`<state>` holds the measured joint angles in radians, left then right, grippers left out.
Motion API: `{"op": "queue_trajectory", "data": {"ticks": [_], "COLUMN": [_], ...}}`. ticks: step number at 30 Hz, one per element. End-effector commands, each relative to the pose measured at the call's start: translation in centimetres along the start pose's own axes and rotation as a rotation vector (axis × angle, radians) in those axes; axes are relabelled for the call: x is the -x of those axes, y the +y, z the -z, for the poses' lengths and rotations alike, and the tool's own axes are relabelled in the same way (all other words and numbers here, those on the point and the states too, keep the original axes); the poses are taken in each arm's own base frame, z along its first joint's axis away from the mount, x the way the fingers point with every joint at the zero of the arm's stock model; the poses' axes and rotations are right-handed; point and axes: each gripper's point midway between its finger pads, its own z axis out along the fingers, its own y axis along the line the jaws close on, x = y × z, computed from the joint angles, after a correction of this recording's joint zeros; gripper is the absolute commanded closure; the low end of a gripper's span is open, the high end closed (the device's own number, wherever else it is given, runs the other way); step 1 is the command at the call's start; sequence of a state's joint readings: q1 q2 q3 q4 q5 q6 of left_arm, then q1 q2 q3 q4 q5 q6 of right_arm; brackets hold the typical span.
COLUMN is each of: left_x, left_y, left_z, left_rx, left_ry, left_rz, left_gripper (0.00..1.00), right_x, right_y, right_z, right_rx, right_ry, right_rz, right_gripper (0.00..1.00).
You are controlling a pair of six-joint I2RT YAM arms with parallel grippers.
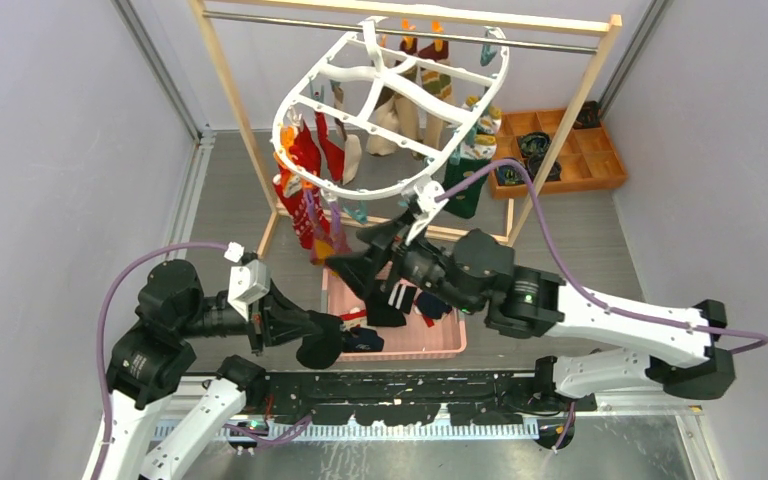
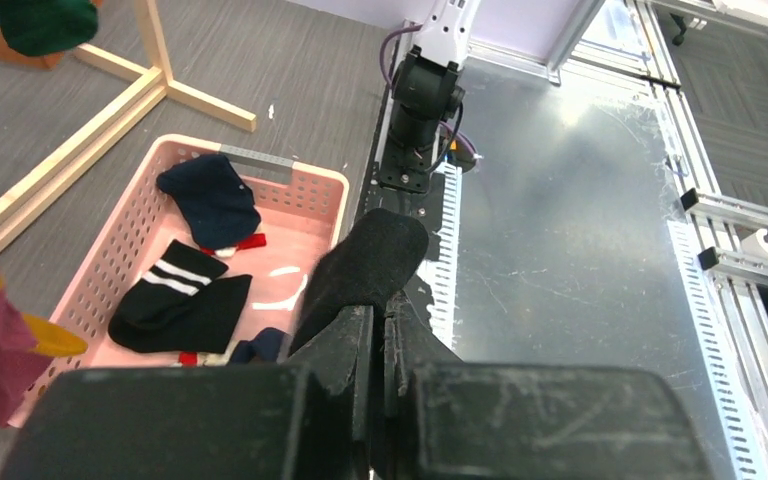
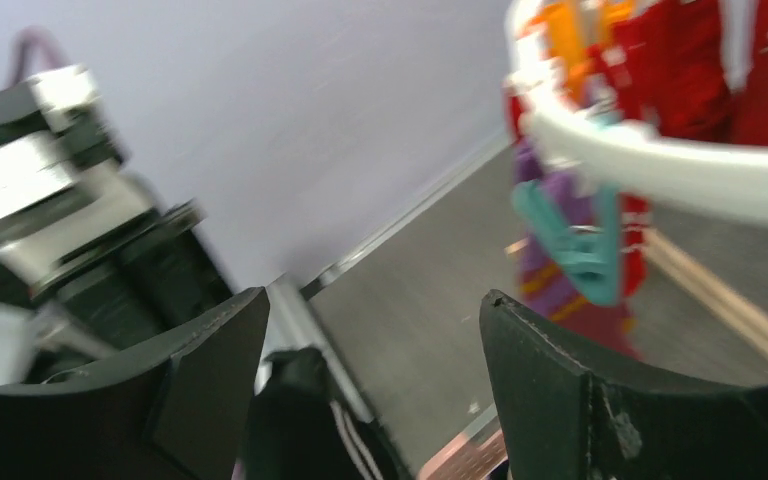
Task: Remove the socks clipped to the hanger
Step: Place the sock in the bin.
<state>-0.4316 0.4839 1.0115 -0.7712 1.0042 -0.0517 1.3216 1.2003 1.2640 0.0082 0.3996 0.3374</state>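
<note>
The white oval hanger [image 1: 390, 110] hangs from the rack rail with socks clipped under it: red ones [image 1: 305, 150] on the left, beige [image 1: 390, 120] in the middle, dark green [image 1: 465, 185] on the right. My left gripper [image 2: 388, 315] is shut on a black sock [image 2: 365, 265] beside the pink basket's near corner. My right gripper [image 3: 372, 310] stands open just below the hanger rim [image 3: 680, 165], near a teal clip [image 3: 570, 240] and a purple striped sock [image 3: 560, 290]. A black sock with white stripes [image 3: 300, 420] shows low between its jaws, not gripped.
The pink basket [image 2: 320, 190] holds a navy sock [image 2: 210, 200] and a black white-striped sock [image 2: 180, 300]. The light wooden rack [image 1: 235, 100] straddles the floor behind it. A wooden compartment tray [image 1: 560, 150] sits at the back right. Grey walls close in both sides.
</note>
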Motion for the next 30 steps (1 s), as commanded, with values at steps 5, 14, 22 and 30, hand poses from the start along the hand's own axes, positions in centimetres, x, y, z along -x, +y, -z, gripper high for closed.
{"op": "queue_trajectory", "data": {"ticks": [5, 14, 22, 30], "left_x": [1.0, 2.1, 1.9, 2.2], "left_y": [-1.1, -1.3, -0.8, -0.1], "left_z": [0.4, 0.3, 0.5, 0.3], "left_rx": [-0.042, -0.063, -0.015, 0.015], "left_ry": [-0.017, -0.025, -0.029, -0.027], "left_rz": [-0.12, -0.108, -0.117, -0.1], "left_gripper": [1.0, 1.0, 0.13, 0.0], "right_x": [-6.5, -8.3, -6.9, -12.8], "right_y": [6.0, 7.7, 3.9, -5.5], "right_z": [5.3, 4.2, 6.5, 8.4], "right_rx": [0.381, 0.43, 0.285, -0.113], "right_ry": [0.28, 0.307, 0.231, 0.332], "right_rz": [-0.112, -0.13, -0.188, -0.101], "right_gripper": [0.17, 0.46, 0.99, 0.99]}}
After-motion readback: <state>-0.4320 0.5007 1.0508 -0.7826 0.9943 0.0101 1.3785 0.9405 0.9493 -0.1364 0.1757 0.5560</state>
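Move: The black sock I still pinch in my left fingers sticks out about 3 cm to their right, 2 cm back and slightly lower. From my open right hand, it lies some 11 cm back, 3 cm left and 9 cm lower. The pink bin's middle is about 7 cm right of my right hand, level with it fore and aft, some 37 cm below. The purple striped socks hang about 7 cm ahead, 7 cm left and 4 cm below that same hand. I bring my open right hand back about 11 cm and down 8, veering a little left and swinging it nearly 30 degrees counter-clockwise, to close on the black sock beside my left fingertips. My left hand holds nearly still, then opens wide and lets go; my right draws the sock off, some 6 cm right and 3 cm forward, beginning to swing back clockwise. ##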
